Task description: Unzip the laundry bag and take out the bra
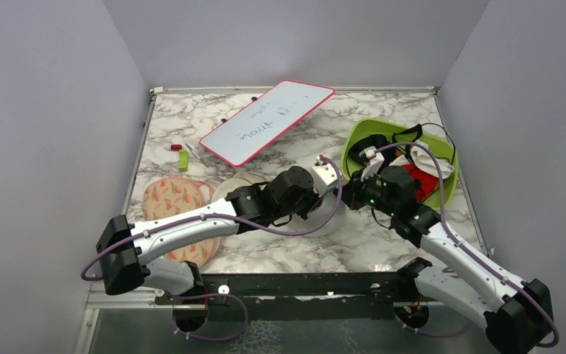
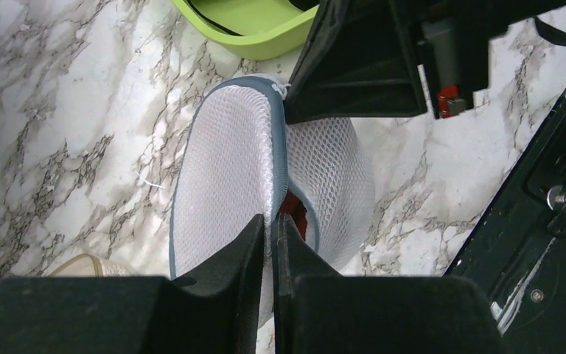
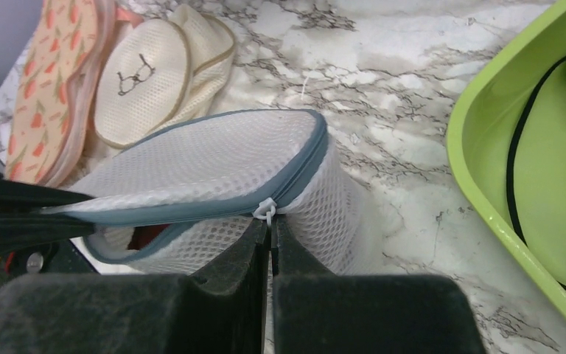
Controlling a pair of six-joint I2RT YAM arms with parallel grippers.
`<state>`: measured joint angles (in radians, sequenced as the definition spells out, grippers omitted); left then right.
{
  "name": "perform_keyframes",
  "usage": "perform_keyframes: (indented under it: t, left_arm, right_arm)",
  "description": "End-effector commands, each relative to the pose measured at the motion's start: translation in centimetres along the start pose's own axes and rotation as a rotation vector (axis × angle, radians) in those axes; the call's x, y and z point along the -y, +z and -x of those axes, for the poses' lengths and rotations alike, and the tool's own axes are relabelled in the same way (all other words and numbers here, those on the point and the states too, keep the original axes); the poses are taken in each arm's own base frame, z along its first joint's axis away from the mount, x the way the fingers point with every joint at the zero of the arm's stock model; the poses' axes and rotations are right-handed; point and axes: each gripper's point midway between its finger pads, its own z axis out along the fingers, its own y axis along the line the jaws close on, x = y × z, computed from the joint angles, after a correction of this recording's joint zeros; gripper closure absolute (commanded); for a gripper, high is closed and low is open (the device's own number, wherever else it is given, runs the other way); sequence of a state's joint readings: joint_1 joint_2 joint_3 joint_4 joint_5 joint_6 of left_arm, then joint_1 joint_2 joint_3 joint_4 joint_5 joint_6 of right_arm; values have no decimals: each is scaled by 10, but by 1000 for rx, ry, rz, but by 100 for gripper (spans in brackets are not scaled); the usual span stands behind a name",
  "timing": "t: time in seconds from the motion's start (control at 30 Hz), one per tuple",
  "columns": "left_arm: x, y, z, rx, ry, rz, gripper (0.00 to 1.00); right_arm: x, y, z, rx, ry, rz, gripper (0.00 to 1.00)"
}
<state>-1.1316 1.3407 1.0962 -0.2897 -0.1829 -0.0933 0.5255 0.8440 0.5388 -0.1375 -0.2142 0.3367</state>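
The laundry bag (image 3: pixel 214 158), a white mesh drum with a blue-grey zip line, lies on the marble between both arms. Its round face is partly unzipped and lifted like a lid. My left gripper (image 2: pixel 271 221) is shut on the edge of that lifted mesh face (image 2: pixel 228 184). My right gripper (image 3: pixel 271 225) is shut on the small white zip pull (image 3: pixel 266 211) at the bag's side. Through the gap a patch of the dark red bra (image 2: pixel 292 208) shows inside; the rest is hidden by mesh. In the right wrist view the bra (image 3: pixel 147 236) shows under the lid.
A lime-green bin (image 1: pixel 372 124) with black and red garments stands right of the bag. A flat beige pouch (image 3: pixel 144 81) and a peach floral pouch (image 1: pixel 173 199) lie to the left. A pink-framed whiteboard (image 1: pixel 265 122) lies at the back, a small green piece (image 1: pixel 183 160) beside it.
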Motion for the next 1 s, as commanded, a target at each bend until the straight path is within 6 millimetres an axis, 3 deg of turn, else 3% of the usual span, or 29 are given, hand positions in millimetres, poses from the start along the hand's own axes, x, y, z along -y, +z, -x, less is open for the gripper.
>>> perform_keyframes:
  t: [0.0, 0.33, 0.53, 0.6, 0.63, 0.97]
  left_arm:
    - [-8, -16, -1, 17, 27, 20, 100]
    - [-7, -20, -22, -16, -40, 23, 100]
    - [-4, -14, -23, -30, -100, 29, 99]
    - [-3, -9, -22, -40, -117, 33, 80]
    - [-1, -6, -22, -47, -122, 26, 75]
    - [6, 17, 4, -36, -154, 26, 54]
  right_arm:
    - [19, 12, 14, 26, -8, -108, 99]
    - [30, 30, 27, 41, -36, -139, 100]
    - [-12, 19, 27, 20, -102, 91, 99]
    - [-25, 13, 25, 13, -114, 163, 99]
    - [-30, 10, 24, 6, -110, 186, 99]
    - [-56, -4, 5, -63, -58, 339, 99]
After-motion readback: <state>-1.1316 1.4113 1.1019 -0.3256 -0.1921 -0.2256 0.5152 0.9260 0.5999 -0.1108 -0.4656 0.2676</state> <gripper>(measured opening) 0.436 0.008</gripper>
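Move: The left hand already pinches the mesh edge of the laundry bag's lid. The zip pull, shut in the right fingers, is about 10 cm to its right, 4 cm ahead and 3 cm lower. The bag's middle lies some 8 cm left of the right hand, 3 cm back and 6 cm below. From the right hand, the green bin is 12 cm ahead, 16 cm right; from the left hand, the cream bag is 21 cm left, 5 cm ahead. Keeping its pinch on the zip pull, the right hand pushes forward about 2.5 cm and down 2 along the zip, then comes back 4 cm, left and up, turning counter-clockwise. The left hand first draws the lid edge 2 cm left, then opens to nearly half, lets go of it and sinks back rightward to straddle the zip band nearer the pull. ##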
